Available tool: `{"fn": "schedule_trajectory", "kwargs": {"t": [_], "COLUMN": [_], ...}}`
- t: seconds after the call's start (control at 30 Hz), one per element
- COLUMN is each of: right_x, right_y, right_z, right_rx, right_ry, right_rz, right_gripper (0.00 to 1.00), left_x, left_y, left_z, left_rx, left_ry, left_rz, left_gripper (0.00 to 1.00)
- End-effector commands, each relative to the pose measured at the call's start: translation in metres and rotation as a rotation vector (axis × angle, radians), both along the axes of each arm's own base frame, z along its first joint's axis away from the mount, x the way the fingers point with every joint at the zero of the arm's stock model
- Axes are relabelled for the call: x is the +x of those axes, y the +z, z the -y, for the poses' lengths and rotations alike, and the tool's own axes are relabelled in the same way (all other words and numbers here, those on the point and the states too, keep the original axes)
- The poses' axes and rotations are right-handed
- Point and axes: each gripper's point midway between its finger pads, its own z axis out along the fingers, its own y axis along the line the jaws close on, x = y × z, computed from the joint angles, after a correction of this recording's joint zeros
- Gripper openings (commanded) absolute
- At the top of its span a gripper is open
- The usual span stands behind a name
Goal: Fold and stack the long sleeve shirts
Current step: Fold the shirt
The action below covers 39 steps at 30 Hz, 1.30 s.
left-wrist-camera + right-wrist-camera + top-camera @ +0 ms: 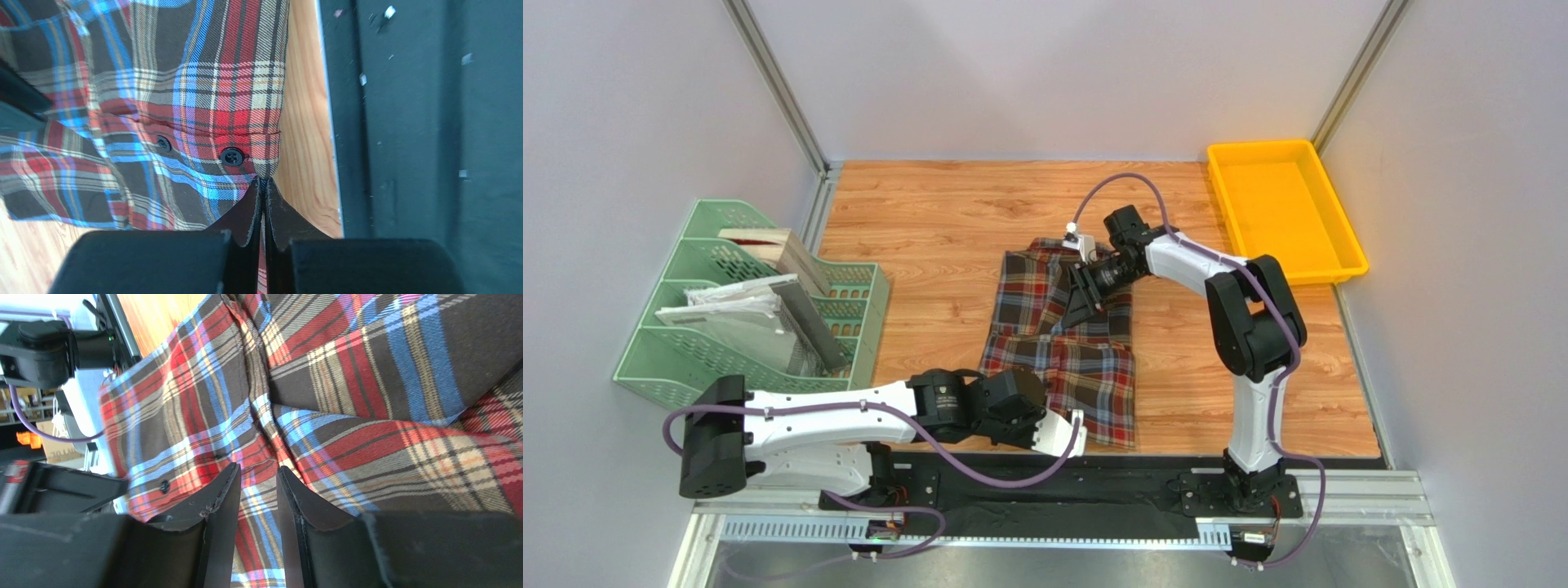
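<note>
The long sleeve shirt (1063, 355), a brown, red, blue and cream plaid, lies crumpled and partly folded in the middle of the wooden table. My left gripper (1078, 431) is at the shirt's near edge. In the left wrist view its fingertips (263, 184) are shut, pinching the shirt's (184, 92) edge just below two dark buttons. My right gripper (1078, 284) reaches over the shirt's far part. In the right wrist view it (258, 471) stands a little open, with the plaid cloth (368, 386) right under the gap.
A green file rack (756, 306) with papers stands at the left. A yellow tray (1277, 208) sits at the back right. A black mat (430, 122) runs along the table's near edge, close beside the left gripper.
</note>
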Motion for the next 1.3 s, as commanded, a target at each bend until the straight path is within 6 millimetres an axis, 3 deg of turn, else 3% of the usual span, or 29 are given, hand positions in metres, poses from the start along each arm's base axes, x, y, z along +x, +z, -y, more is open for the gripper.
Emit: {"fn": "schedule_trajectory", "kwargs": {"t": [0.0, 0.2, 0.43, 0.6, 0.7, 1.03, 1.27], "right_x": [-0.022, -0.034, -0.074, -0.102, -0.116, -0.13, -0.121], "right_y": [-0.017, -0.033, -0.05, -0.051, -0.049, -0.035, -0.018], "right_z": [-0.006, -0.008, -0.004, -0.003, -0.004, -0.008, -0.007], "right_rx": [0.007, -0.012, -0.054, -0.046, -0.044, -0.018, -0.018], "right_ry": [0.067, 0.091, 0.195, 0.251, 0.282, 0.339, 0.325], "right_rz": [-0.022, -0.038, -0.063, -0.084, -0.076, -0.083, -0.091], "right_gripper": [0.34, 0.32, 0.3, 0.3, 0.29, 0.29, 0.32], "left_x": [-0.019, -0.025, -0.026, -0.022, -0.016, 0.039, 0.073], "left_y": [0.028, 0.041, 0.064, 0.093, 0.099, 0.091, 0.085], "left_z": [0.007, 0.008, 0.01, 0.016, 0.018, 0.029, 0.042], "left_rx": [-0.061, -0.077, -0.126, -0.19, -0.196, -0.206, -0.238], "left_ry": [-0.003, -0.02, -0.011, -0.019, -0.013, 0.022, 0.021], "left_rz": [-0.097, -0.123, -0.122, -0.09, -0.075, -0.041, -0.026], "left_gripper": [0.0, 0.0, 0.0, 0.0, 0.0, 0.0, 0.0]}}
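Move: My left hand already pinches the shirt's near edge, held up over the front of the table; the shirt's middle, which it is to be folded over, lies about 14 cm ahead, 3 cm right and 7 cm below, the shirt's far edge some 29 cm ahead and 3 cm right. The near right corner is 14 cm to its right and about level. For my right hand, the shirt's near half is some 12 cm straight back and 5 cm below. I set my right fingers down about 5 cm while drawing them straight back some 13 cm over the shirt, turning the hand nearly 20 degrees counter-clockwise, fingertips on the cloth and gap unchanged. My left hand keeps its pinch on the near edge, rises with a slight draw back, then swings forward over the shirt towards its middle, sinking a little. ##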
